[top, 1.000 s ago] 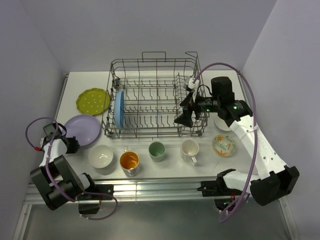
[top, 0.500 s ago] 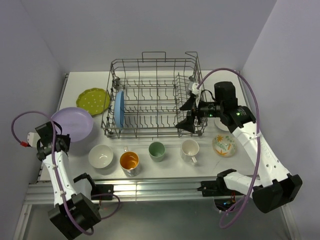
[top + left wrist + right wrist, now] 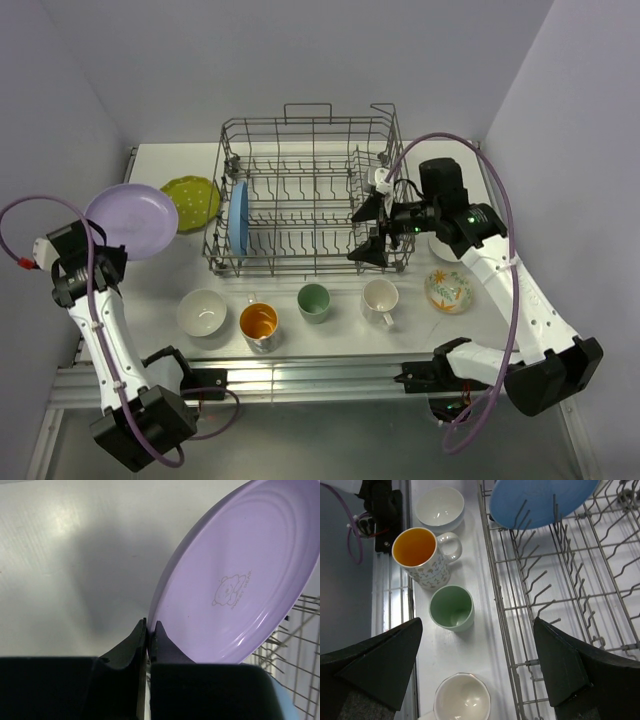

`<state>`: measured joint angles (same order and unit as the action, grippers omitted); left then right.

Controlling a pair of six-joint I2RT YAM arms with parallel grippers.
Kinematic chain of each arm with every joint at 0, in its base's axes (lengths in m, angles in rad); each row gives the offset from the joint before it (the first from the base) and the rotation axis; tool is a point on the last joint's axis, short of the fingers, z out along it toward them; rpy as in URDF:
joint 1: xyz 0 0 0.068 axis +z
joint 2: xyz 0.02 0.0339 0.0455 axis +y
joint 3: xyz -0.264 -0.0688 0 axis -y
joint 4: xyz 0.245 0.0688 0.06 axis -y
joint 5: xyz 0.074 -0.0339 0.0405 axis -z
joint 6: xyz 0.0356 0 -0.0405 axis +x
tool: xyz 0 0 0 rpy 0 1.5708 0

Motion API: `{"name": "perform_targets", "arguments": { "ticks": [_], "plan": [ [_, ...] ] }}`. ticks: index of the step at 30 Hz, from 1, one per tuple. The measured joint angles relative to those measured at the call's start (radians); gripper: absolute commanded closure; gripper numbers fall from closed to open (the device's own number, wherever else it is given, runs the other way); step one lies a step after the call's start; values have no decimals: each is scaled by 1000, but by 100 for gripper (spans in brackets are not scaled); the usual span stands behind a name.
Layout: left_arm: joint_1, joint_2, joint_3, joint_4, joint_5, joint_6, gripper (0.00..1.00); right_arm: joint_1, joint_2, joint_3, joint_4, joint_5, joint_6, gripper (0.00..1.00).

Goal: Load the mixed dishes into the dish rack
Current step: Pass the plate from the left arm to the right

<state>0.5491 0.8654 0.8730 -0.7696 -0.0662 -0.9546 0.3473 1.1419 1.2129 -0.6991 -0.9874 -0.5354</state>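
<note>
My left gripper [image 3: 92,240] is shut on the rim of the lavender plate [image 3: 132,220] and holds it tilted above the table's left side; the wrist view shows the plate [image 3: 240,580] pinched between the fingers. My right gripper [image 3: 366,229] is open and empty over the front right corner of the grey wire dish rack [image 3: 310,130]. A blue plate [image 3: 237,217] stands in the rack's left tines. The yellow-green plate [image 3: 190,200] lies left of the rack. In front stand a white bowl [image 3: 202,312], orange-inside cup [image 3: 259,324], pale green cup [image 3: 314,301], white mug [image 3: 380,298] and floral bowl [image 3: 448,290].
Walls close in on the left, back and right. A metal rail [image 3: 300,375] runs along the table's near edge. In the right wrist view the pale green cup [image 3: 452,608], orange-inside cup [image 3: 416,550] and white mug [image 3: 462,698] stand beside the rack's edge [image 3: 495,600].
My left arm has lifted the lavender plate off the table and carried it up and back, toward the yellow-green plate. My right gripper has stayed at the rack's right end, shifting slightly.
</note>
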Motion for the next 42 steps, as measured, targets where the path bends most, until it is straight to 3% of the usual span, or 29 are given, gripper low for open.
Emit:
{"name": "perform_targets", "arguments": {
  "ticks": [12,23,32,42],
  "plan": [
    [0,90,175,13,123,-1,100,162,55,92,-34,92,-66,1],
    [-13,156,249,48,248,-28,100,399,225,334,-81,259,-166,1],
    [-113,218,340,77,311,-35,100,512,303,410,-65,349,-197,1],
    [-251,226,358,96,357,-54,100,608,373,525,1,513,-362,3]
  ]
}}
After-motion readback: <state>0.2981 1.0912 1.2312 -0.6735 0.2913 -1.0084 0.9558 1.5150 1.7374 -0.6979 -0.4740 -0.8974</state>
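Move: The lilac plate stands upright-slanting in the left fingers, its middle about 5 cm ahead of and 6 above them. The open right gripper waits some 48 cm to the left hand's right, 1 cm back, 10 higher. From the right hand the lilac plate lies about 46 cm left, 6 ahead, 5 below; the blue plate in the rack 26 cm left, 14 ahead, 18 lower. From the left hand the dotted plate lies 21 cm ahead, 11 right, 17 below. The lilac plate, still pinched at its rim by the shut left fingers, goes up about 12 cm and forward about 10, then increasingly to the right towards the other gripper, the wrist turning some 30 degrees clockwise and its fingertips lifting. Meanwhile the right hand, wide open, reaches about 16 cm left above the rack to meet the plate, rising and tipping its fingers upward. ##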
